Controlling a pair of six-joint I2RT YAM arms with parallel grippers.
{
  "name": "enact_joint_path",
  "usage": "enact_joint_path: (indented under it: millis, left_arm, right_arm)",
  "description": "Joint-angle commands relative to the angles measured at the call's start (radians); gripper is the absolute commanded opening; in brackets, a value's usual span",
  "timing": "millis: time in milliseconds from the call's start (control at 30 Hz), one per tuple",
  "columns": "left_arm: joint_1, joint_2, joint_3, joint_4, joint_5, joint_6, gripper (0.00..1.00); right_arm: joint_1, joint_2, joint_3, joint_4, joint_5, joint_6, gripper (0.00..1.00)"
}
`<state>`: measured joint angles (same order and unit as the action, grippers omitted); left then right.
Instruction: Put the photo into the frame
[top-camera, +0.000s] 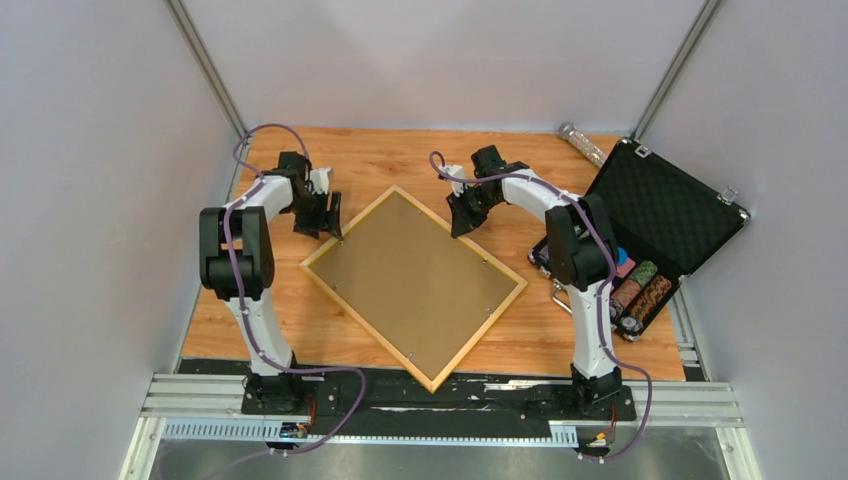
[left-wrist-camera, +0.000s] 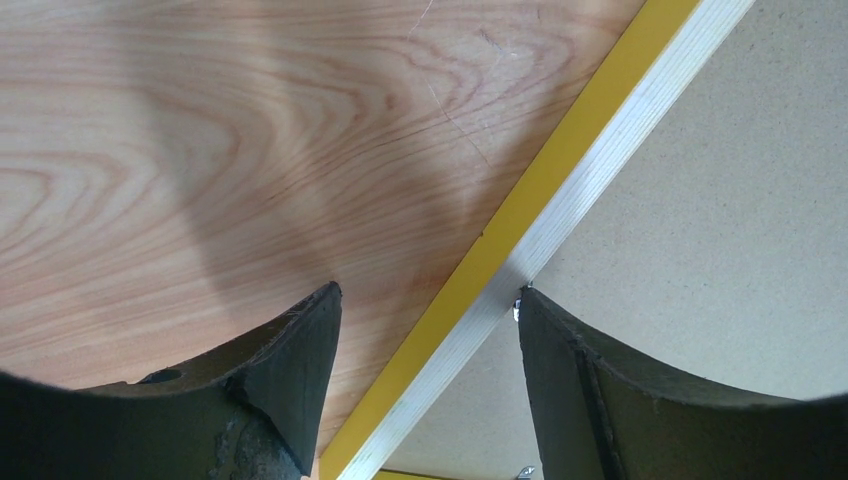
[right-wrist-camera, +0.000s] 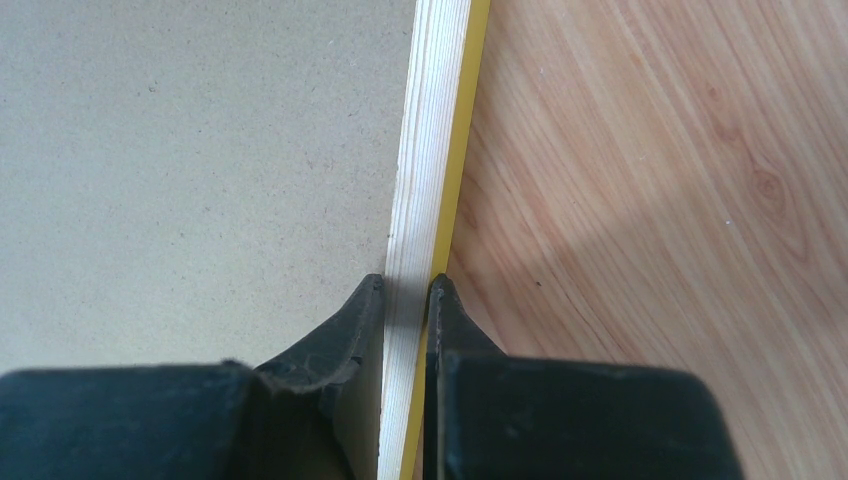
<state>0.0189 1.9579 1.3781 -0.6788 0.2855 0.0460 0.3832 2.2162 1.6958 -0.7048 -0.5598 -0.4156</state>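
Observation:
The frame (top-camera: 365, 326) lies back-up and turned like a diamond in the middle of the table, its brown backing board (top-camera: 415, 285) filling it. My left gripper (top-camera: 330, 228) is open at the frame's upper-left edge; in the left wrist view its jaws (left-wrist-camera: 428, 290) straddle the yellow rail (left-wrist-camera: 590, 130), one finger over the table, the other over the board beside a small clip (left-wrist-camera: 517, 306). My right gripper (top-camera: 462, 225) is at the upper-right edge, shut on the rail (right-wrist-camera: 430, 120) with fingertips (right-wrist-camera: 372, 300) pressed to both sides (right-wrist-camera: 406, 282). The photo is hidden.
An open black foam-lined case (top-camera: 660, 205) stands at the right, with stacks of poker chips (top-camera: 640, 285) in its lower half. A glittery tube (top-camera: 582, 143) lies at the back right. Bare wooden table (top-camera: 250, 320) shows around the frame.

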Motion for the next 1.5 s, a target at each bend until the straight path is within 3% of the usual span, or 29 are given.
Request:
enact_joint_path:
  millis: [0, 533, 900, 1333, 1467]
  left_arm:
    - [-0.007, -0.015, -0.023, 0.047, -0.038, -0.003, 0.73]
    - [-0.08, -0.028, -0.1, 0.101, -0.168, 0.044, 0.63]
    - [-0.08, -0.048, -0.141, 0.145, -0.262, 0.097, 0.34]
    - [-0.081, -0.049, -0.227, 0.176, -0.277, 0.16, 0.18]
    - [-0.082, -0.061, -0.248, 0.169, -0.282, 0.195, 0.04]
  right_arm:
    - [-0.006, 0.065, -0.05, -0.088, 0.077, -0.044, 0.02]
    - [-0.007, 0.066, -0.053, -0.087, 0.075, -0.044, 0.02]
    - [-0.007, 0.066, -0.057, -0.088, 0.075, -0.044, 0.01]
    - [-0.009, 0.071, -0.057, -0.087, 0.078, -0.044, 0.02]
    - [-0.009, 0.072, -0.058, -0.087, 0.078, -0.044, 0.01]
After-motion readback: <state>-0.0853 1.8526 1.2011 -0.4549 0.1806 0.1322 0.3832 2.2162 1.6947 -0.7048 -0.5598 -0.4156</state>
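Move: Just to the left hand's right, roughly 2 cm off and 1 cm below, level fore and aft, runs the frame's upper left rail at a metal clip. The frame's far corner lies about 11 cm right and 9 cm ahead; its left corner some 6 cm left and 5 cm back, both 2 cm lower. The right hand, already gripping the upper right rail, has that clip spot about 20 cm to its left, level fore and aft and 1 cm lower. Easing right about 2 cm with a slight dip, the left hand brings its open fingers astride the frame's upper left rail, then closes them to pinch it, one finger outside, the other inside beside the clip. Its wrist tilts some 15 degrees meanwhile, fingertips swinging mostly forward, with a little clockwise turn. The right hand stays put and keeps its grip on the upper right rail. ##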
